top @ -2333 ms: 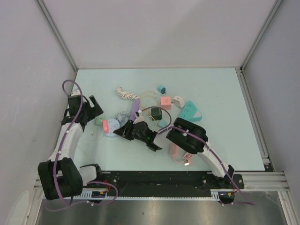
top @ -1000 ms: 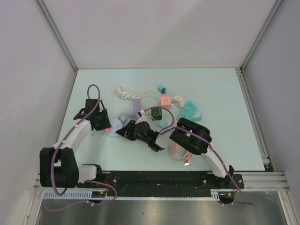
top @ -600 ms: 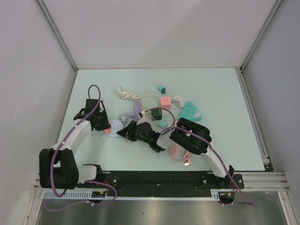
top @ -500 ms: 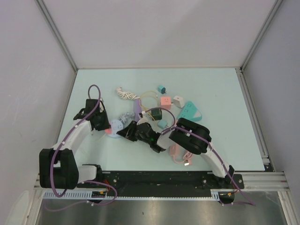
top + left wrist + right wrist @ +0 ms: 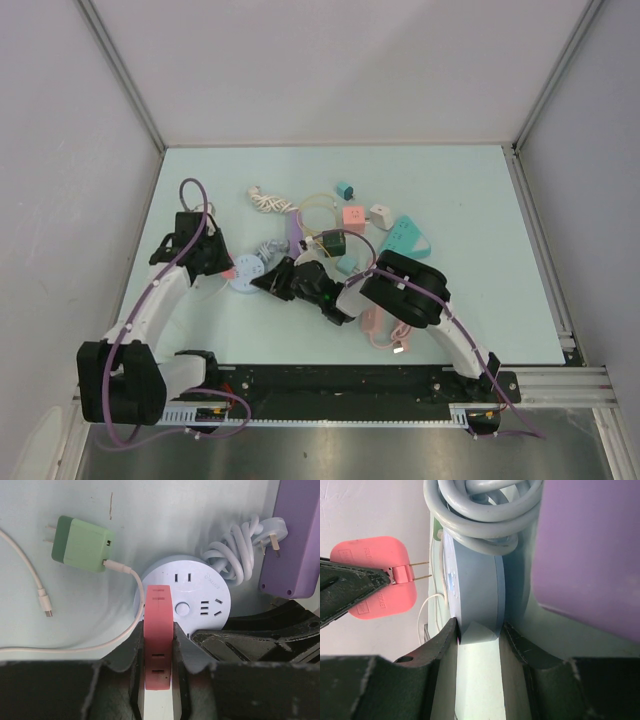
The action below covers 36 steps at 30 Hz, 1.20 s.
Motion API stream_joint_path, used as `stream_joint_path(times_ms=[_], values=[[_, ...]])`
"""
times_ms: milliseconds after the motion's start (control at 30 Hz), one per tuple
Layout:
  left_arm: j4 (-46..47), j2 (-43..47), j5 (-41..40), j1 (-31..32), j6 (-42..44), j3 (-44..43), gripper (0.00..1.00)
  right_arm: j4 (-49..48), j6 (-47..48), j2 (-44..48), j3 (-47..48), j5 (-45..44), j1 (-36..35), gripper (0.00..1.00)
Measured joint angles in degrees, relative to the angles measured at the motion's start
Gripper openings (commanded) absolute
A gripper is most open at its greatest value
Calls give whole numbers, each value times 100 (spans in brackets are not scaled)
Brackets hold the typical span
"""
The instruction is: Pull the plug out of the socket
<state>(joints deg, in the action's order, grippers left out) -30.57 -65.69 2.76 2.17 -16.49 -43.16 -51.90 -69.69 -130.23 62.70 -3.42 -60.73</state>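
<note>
The plug (image 5: 158, 635) is a pink block, and my left gripper (image 5: 158, 645) is shut on its two flat sides. In the right wrist view the plug (image 5: 375, 575) stands off the socket's face with its two metal prongs bare in the gap. The socket (image 5: 192, 595) is a round pale-blue puck; my right gripper (image 5: 479, 630) is shut across the edge of the socket (image 5: 480, 595). In the top view the left gripper (image 5: 222, 265) and right gripper (image 5: 272, 280) sit on either side of the socket (image 5: 250, 270), left of centre.
A green charger (image 5: 85, 545) with a white cable (image 5: 30, 580) lies just left of the socket. The socket's grey coiled cord (image 5: 235, 545) and a purple power strip (image 5: 295, 535) lie to its right. More chargers, pink (image 5: 353, 215), white (image 5: 380, 214) and teal (image 5: 408, 237), lie behind.
My left gripper has closed on the pink plug and shifted slightly left, drawing the plug back from the socket's face. The right gripper has kept its hold on the socket.
</note>
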Motion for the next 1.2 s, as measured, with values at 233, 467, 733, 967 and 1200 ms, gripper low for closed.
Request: stream_joint_path(times_ms=[233,467,733,967,1200], values=[[39,33,-15,0,0,0,0,-63,-22,-31,0,7,11,0],[46,48,-109,0,-2,2,0,-103,-22,-42,-7,26,13,10],[98,511,-317,0,-13,4,0,-109,57,-28,-11,114,31,42],[216,796,-501,-55,-57,4,0,448,505,476,-131,208,-61,68],[332,619,-319,-164,-160,-310,1,1716,1008,1263,-302,179,-448,86]])
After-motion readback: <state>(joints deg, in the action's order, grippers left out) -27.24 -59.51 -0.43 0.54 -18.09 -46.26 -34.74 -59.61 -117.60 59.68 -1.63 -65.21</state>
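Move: The pink plug is already out and in my left fingers; the round socket's middle lies about 3 cm to their right, 1 cm ahead and 6 cm below, and 2 cm ahead and 3 cm left of my right hand, which grips its rim at about its height. The green charger stands some 9 cm left of the socket and 3 cm farther out; the grey cord bundle 5 cm right of the socket and 5 cm farther out. My left hand keeps its pinch on the plug, pauses, then carries it about 6 cm up and away from the socket, a little forward, tipping its fingers up some 15 degrees. Late on, my right fingers open wide, let go of the socket's rim and back off roughly 6 cm towards me, rising slightly. ##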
